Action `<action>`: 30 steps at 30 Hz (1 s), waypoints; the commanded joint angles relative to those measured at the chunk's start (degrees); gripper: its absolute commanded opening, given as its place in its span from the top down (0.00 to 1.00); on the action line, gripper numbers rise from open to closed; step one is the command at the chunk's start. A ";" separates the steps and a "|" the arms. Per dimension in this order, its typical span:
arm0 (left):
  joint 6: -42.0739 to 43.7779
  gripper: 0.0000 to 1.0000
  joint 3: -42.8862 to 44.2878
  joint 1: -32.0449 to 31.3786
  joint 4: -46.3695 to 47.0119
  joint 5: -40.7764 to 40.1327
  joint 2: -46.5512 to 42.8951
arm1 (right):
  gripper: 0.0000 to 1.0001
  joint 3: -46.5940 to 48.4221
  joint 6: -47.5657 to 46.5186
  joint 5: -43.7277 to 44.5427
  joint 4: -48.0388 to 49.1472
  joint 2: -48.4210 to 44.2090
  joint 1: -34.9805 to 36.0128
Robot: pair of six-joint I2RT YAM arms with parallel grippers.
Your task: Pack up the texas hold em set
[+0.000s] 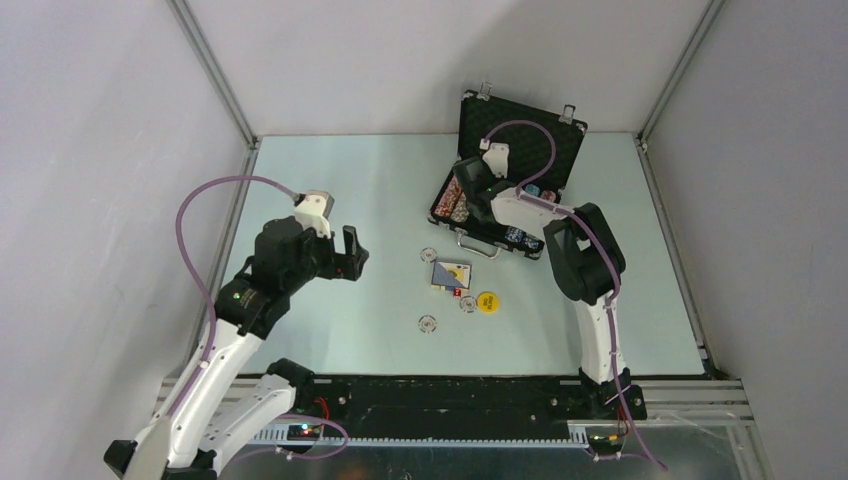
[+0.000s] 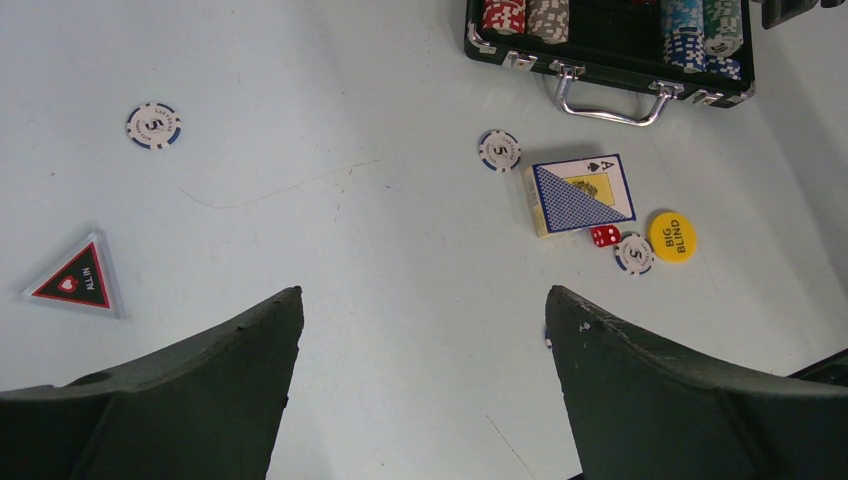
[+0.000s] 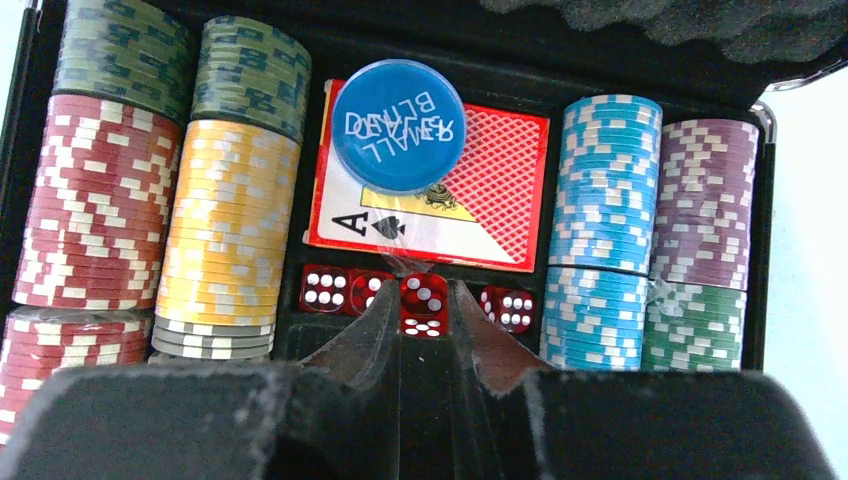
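The black briefcase (image 1: pixel 520 130) lies open at the back right, its slots full of chip stacks (image 3: pixel 230 220). Inside it, my right gripper (image 3: pixel 423 295) is shut on a red die (image 3: pixel 424 305) in the dice slot, between other dice (image 3: pixel 325 290). A blue disc (image 3: pixel 398 125) rests on a red card deck (image 3: pixel 500 190). My left gripper (image 2: pixel 423 300) hangs open above bare table, holding nothing. On the table lie a blue card deck (image 2: pixel 580 193), a red die (image 2: pixel 604 236), a yellow disc (image 2: pixel 671 236), loose chips (image 2: pixel 499 150) and a dark triangular piece (image 2: pixel 78 278).
The case's silver handle (image 2: pixel 605 100) faces the loose pieces. One chip (image 2: pixel 153 125) lies apart at the far left of the left wrist view, another (image 1: pixel 429 324) nearer the arm bases. Grey walls with metal posts (image 1: pixel 215 75) enclose the table.
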 commanded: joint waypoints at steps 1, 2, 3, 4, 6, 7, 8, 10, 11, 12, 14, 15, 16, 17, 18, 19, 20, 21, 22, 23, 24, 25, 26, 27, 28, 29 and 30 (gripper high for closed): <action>1.16 0.04 -0.03 0.41 1.88 1.12 -0.13 | 0.97 2.29 -0.79 3.45 -1.15 0.57 0.17; 1.16 0.04 -0.06 0.43 1.84 1.11 -0.16 | 0.95 2.27 -0.86 3.34 -1.04 0.53 0.13; 1.16 0.04 -0.04 0.39 1.86 1.11 -0.17 | 0.94 2.31 -0.88 3.33 -1.10 0.54 0.10; 1.16 0.04 -0.02 0.43 1.83 1.09 -0.18 | 0.91 2.34 -0.84 3.37 -1.13 0.54 0.10; 1.16 0.04 -0.05 0.39 1.88 1.11 -0.18 | 0.84 2.35 -0.82 3.23 -1.21 0.54 0.05; 1.16 0.04 -0.03 0.37 1.87 1.11 -0.22 | 0.81 2.35 -0.59 2.86 -1.28 0.54 -0.03; 1.16 0.04 -0.02 0.40 1.84 1.07 -0.17 | 0.76 2.24 -0.34 2.57 -1.33 0.43 -0.10; 1.16 0.04 -0.06 0.43 1.82 1.11 -0.18 | 0.67 1.94 0.04 1.84 -1.26 0.19 -0.36; 1.16 0.04 -0.03 0.44 1.85 1.07 -0.18 | 0.64 1.84 0.24 1.64 -1.22 0.10 -0.42; 1.16 0.04 -0.02 0.39 1.83 1.08 -0.18 | 0.60 1.61 0.20 1.51 -1.03 -0.01 -0.52; 1.16 0.04 -0.02 0.36 1.84 1.11 -0.17 | 0.56 1.30 0.25 1.21 -0.78 -0.25 -0.63; 1.16 0.04 -0.06 0.40 1.88 1.11 -0.17 | 0.55 1.21 0.32 0.97 -0.76 -0.31 -0.67; 1.16 0.04 -0.03 0.36 1.89 1.11 -0.18 | 0.54 1.08 0.42 0.92 -0.72 -0.39 -0.80; 1.16 0.04 -0.06 0.36 1.83 1.05 -0.18 | 0.54 0.82 0.67 0.83 -0.62 -0.57 -0.84; 1.16 0.04 -0.05 0.37 1.88 1.04 -0.13 | 0.53 0.62 0.72 0.73 -0.50 -0.67 -0.93; 1.16 0.04 -0.03 0.41 1.84 1.07 -0.11 | 0.53 0.09 0.96 0.62 -0.13 -1.03 -0.99; 1.16 0.04 -0.02 0.43 1.84 1.09 -0.16 | 0.53 -0.32 1.09 0.32 0.10 -1.30 -1.04; 1.16 0.04 -0.01 0.39 1.82 1.06 -0.13 | 0.53 -1.11 1.28 0.20 0.84 -1.94 -1.04; 1.23 0.04 -0.01 0.36 1.83 1.05 -0.17 | 0.54 -1.62 1.48 -0.07 1.24 -2.32 -1.12; 1.19 0.04 -0.06 0.36 1.82 0.99 -0.13 | 0.54 -2.51 1.52 -0.13 1.78 -3.20 -1.13; 1.24 0.04 -0.07 0.37 1.83 0.96 -0.21 | 0.54 -2.89 1.93 -0.20 1.93 -3.66 -1.09; 1.24 0.04 -0.08 0.42 1.82 0.97 -0.24 | 0.56 -3.62 2.15 -0.19 2.02 -4.64 -1.12; 1.25 0.04 -0.05 0.39 1.81 0.92 -0.26 | 0.56 -3.98 2.46 -0.19 2.00 -5.17 -0.91; 1.25 0.04 0.02 0.40 1.81 0.93 -0.24 | 0.57 -4.72 2.55 -0.23 2.02 -6.44 -0.76; 1.25 0.04 0.05 0.42 1.85 0.91 -0.25 | 0.57 -5.06 2.56 -0.55 2.05 -7.12 -0.39; 1.25 0.04 0.05 0.41 1.83 0.84 -0.33 | 0.57 -5.54 2.68 -0.90 1.65 -8.51 0.04; 1.25 0.04 0.06 0.38 1.77 0.69 -0.39 | 0.56 -5.64 2.86 -2.08 1.25 -9.89 0.24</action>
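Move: The gap in the row of dice in the open chip case, where the red die between the right fingers is to go, lies almost under the right hand, about 1 cm to its right and 1 cm below. Beyond it, some 5 cm ahead and 2 cm right, is the red card deck. Yellow chips stand about 5 cm ahead and 6 cm left, blue chips 1 cm ahead and 7 cm right. From the left hand the gap is roughly 25 cm ahead, 32 cm right, 18 cm lower. The red die, still pinched at the start, is let go into the row just short of the deck: the right hand drifts less than 1 cm to the right as its fingers open from about a fifth to nearly half. Then it draws back some 2 cm, sinking about 1.5 cm and easing a little farther right, away from the deck and over the empty front bay. ##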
